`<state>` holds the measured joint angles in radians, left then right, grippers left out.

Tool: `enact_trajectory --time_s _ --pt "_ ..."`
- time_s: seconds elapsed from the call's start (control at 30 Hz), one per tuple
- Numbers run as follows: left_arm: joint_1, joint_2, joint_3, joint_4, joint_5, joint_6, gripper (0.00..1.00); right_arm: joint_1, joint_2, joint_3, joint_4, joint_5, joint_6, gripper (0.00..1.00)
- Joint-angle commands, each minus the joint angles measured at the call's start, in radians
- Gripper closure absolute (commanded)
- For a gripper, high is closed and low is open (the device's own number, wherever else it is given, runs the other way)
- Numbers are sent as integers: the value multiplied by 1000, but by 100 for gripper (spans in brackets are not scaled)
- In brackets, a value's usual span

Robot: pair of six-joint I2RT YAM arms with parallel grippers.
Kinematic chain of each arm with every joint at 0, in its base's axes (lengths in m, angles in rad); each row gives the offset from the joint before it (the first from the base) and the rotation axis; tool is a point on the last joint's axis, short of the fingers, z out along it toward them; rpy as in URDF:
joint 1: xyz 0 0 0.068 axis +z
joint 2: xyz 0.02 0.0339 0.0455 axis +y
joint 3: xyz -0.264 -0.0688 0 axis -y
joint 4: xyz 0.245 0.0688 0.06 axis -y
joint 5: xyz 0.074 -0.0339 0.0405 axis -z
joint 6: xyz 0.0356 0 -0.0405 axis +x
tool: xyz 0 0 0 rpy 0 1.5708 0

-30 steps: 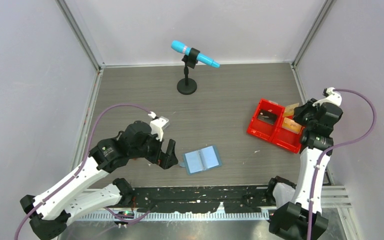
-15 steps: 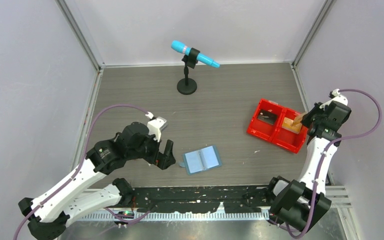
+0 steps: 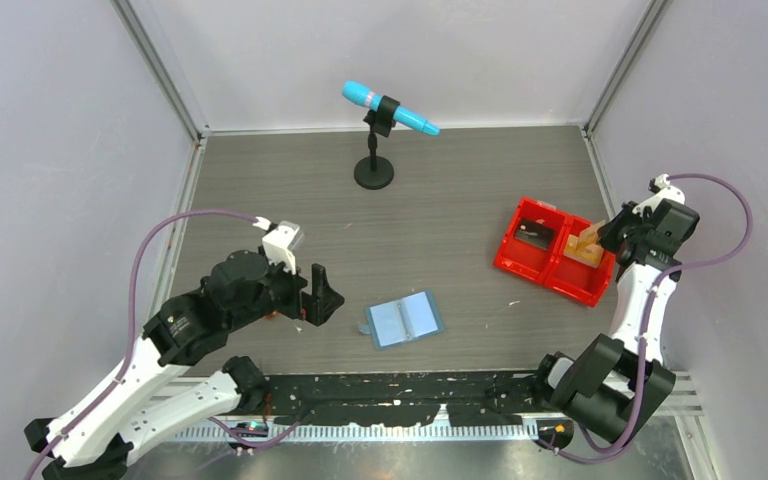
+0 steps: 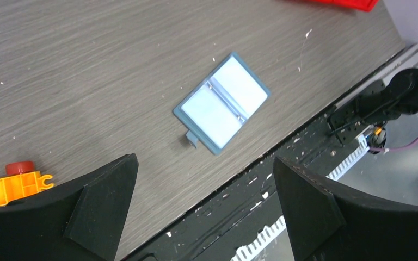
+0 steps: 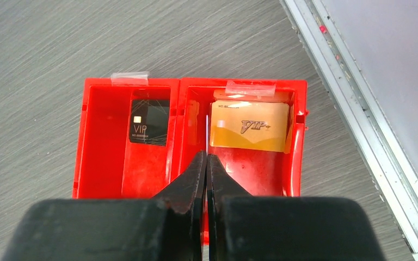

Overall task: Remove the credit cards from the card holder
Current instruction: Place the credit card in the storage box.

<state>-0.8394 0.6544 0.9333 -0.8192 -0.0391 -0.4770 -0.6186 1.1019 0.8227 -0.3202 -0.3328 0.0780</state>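
Observation:
The card holder (image 3: 405, 320) (image 4: 221, 101) lies open and flat on the table, its pale blue pockets facing up, with no card showing in it. My left gripper (image 3: 322, 297) (image 4: 204, 163) is open and empty, a short way left of the card holder. My right gripper (image 3: 602, 237) (image 5: 206, 155) hangs over the red bin (image 3: 520, 262) (image 5: 103, 179), shut on a thin credit card (image 3: 587, 239) (image 5: 205, 133) that shows edge-on in the right wrist view. A gold credit card (image 5: 249, 126) lies in the bin's right compartment. A black one (image 5: 149, 122) lies in the left compartment.
A blue microphone on a black stand (image 3: 373, 170) is at the back centre. A chunky orange piece (image 4: 11, 186) with a red knob lies under my left finger. A black rail (image 4: 305, 141) runs along the near edge. The bin sits close to the right wall.
My left gripper has risen a little, away from the card holder. My right wrist has turned and shifted, and its card now stands tilted over the bin's right compartment.

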Motion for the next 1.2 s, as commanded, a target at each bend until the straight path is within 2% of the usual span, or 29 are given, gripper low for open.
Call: enact_trajectory --time_s 0.0,0.47,0.97,1.17 --pt "-3 -7 -3 86 -75 -28 1 -6 59 33 34 -31 -29 95" --pt "-3 85 -1 117 -90 16 1 -7 184 59 34 -71 -53 95" --pt "-3 142 21 140 -86 6 1 -7 280 63 136 -106 -61 95" --pt "-3 173 39 153 -77 -5 1 -8 300 73 144 -79 -68 90"
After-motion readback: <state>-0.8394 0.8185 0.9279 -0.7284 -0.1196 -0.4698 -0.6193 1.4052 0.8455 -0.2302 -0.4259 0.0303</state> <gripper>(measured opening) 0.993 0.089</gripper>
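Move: The right hand, its fingers shut on a gold credit card, is over the red storage box: the right compartment's middle lies about 13 cm below and 2 cm to the right, level fore and aft. In it the gold card already stored lies some 3 cm ahead and 3 cm right; the black card in the other compartment is 6 cm ahead, 7 cm left. From the idle left hand the right compartment lies roughly 60 cm right, 15 cm ahead, 20 cm below. The right hand lowers its gripped card about 7 cm and forward into the right compartment; the left drifts forward. ##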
